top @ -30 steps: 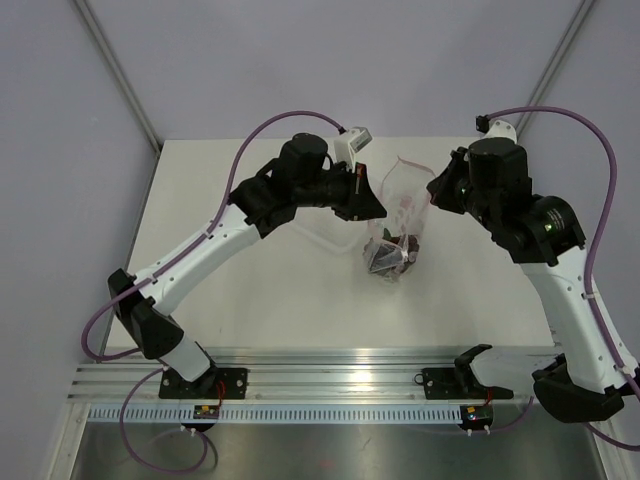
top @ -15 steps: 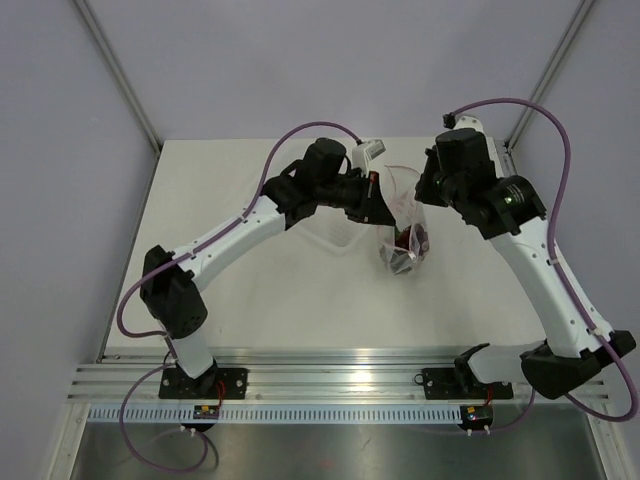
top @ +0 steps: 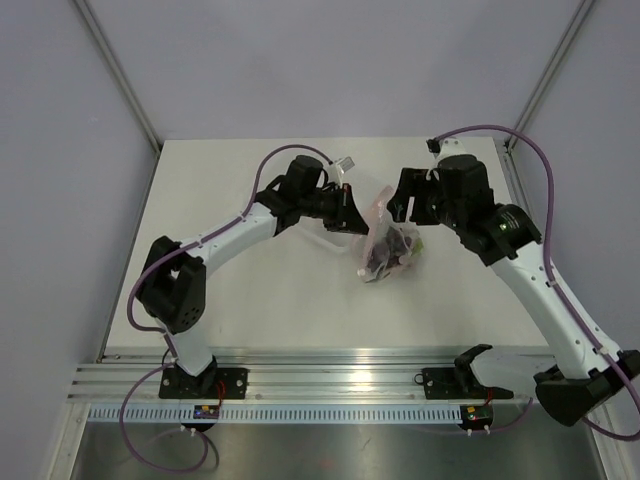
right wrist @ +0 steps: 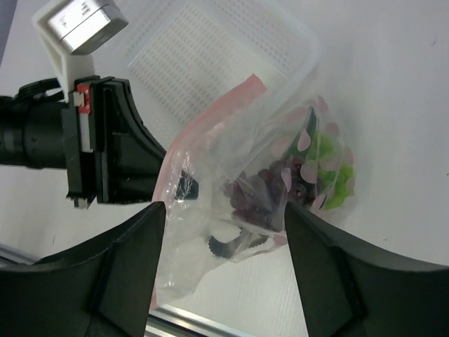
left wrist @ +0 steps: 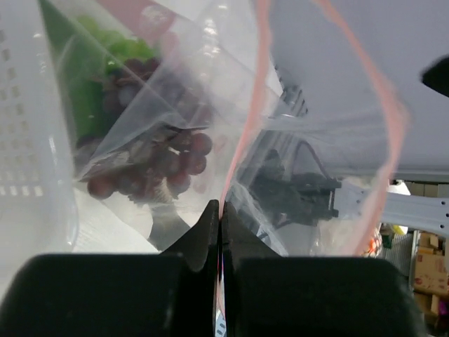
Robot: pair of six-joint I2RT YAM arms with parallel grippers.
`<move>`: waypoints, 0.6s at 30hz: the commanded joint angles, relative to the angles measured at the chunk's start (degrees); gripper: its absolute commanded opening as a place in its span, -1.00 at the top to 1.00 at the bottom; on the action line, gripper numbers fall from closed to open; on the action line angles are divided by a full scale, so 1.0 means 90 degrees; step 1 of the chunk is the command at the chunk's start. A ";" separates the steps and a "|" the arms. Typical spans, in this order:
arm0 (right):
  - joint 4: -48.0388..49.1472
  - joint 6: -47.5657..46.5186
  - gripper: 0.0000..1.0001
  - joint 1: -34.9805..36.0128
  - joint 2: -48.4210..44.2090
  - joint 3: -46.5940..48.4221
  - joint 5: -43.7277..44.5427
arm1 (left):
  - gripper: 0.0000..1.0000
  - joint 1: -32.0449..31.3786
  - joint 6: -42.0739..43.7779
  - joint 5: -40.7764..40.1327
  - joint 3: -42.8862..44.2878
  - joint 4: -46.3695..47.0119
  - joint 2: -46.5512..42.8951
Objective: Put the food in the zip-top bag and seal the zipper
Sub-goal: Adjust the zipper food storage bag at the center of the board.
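Observation:
The zip-top bag (top: pixel 386 248) hangs crumpled over the table with its mouth gaping. Inside it lie the dark red grape bunch (left wrist: pixel 163 163) and bright green lettuce (left wrist: pixel 116 53), which also show through the plastic as grapes (right wrist: pixel 261 191) and lettuce (right wrist: pixel 331 175). My left gripper (left wrist: pixel 220 210) is shut on the pink zipper (left wrist: pixel 243 132) at the bag's edge, holding it up (top: pixel 352 212). My right gripper (right wrist: pixel 224 232) stands open just right of the bag (top: pixel 400 208), with the bag's lower part showing between its wide-spread fingers (right wrist: pixel 133 267) but not pinched.
A white perforated tray (right wrist: pixel 210 60) (top: pixel 322 240) lies on the table behind and under the bag, partly covered by my left arm. The left gripper's camera block (right wrist: pixel 81 24) sits close to the right gripper.
My right gripper has let go of the bag's rim and opened, dropping lower beside the bag. The left gripper swung back left and down with the zipper, and the bag sagged.

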 commanded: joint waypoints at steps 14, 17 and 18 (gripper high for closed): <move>0.0884 -0.0098 -0.49 0.3105 -0.1360 -0.1777 0.2059 | 1.00 0.0453 -0.0678 0.0018 -0.0686 0.0827 -0.0872; 0.0650 0.0126 -0.47 0.3252 -0.1214 -0.1709 0.2294 | 1.00 0.0473 -0.0600 -0.0041 -0.0657 0.0710 -0.0843; 0.0620 0.0156 -0.46 0.3272 -0.1165 -0.1689 0.2324 | 1.00 0.0473 -0.0571 -0.0041 -0.0638 0.0690 -0.0843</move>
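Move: About 10 cm back, 7 cm left and 8 cm below the open right hand hangs the zipper's near end with its slider. The left gripper, pinching the pink zipper strip, is roughly 6 cm left and 1 cm back of the right hand; from it the zipper end lies some 9 cm back, 1 cm left and 3 cm lower. The bagged food sits about 2 cm ahead, 1 cm right and 24 cm below the right hand. Swinging back about 10 cm and left some 6 cm while sinking about 4, the open right hand goes past the left gripper to the zipper's near end, turning some 15 degrees counter-clockwise and easing to a stop with its fingers still wide. Meanwhile the left hand keeps its pinch on the strip and draws it about 3 cm left, dipping slightly and coming back up. ##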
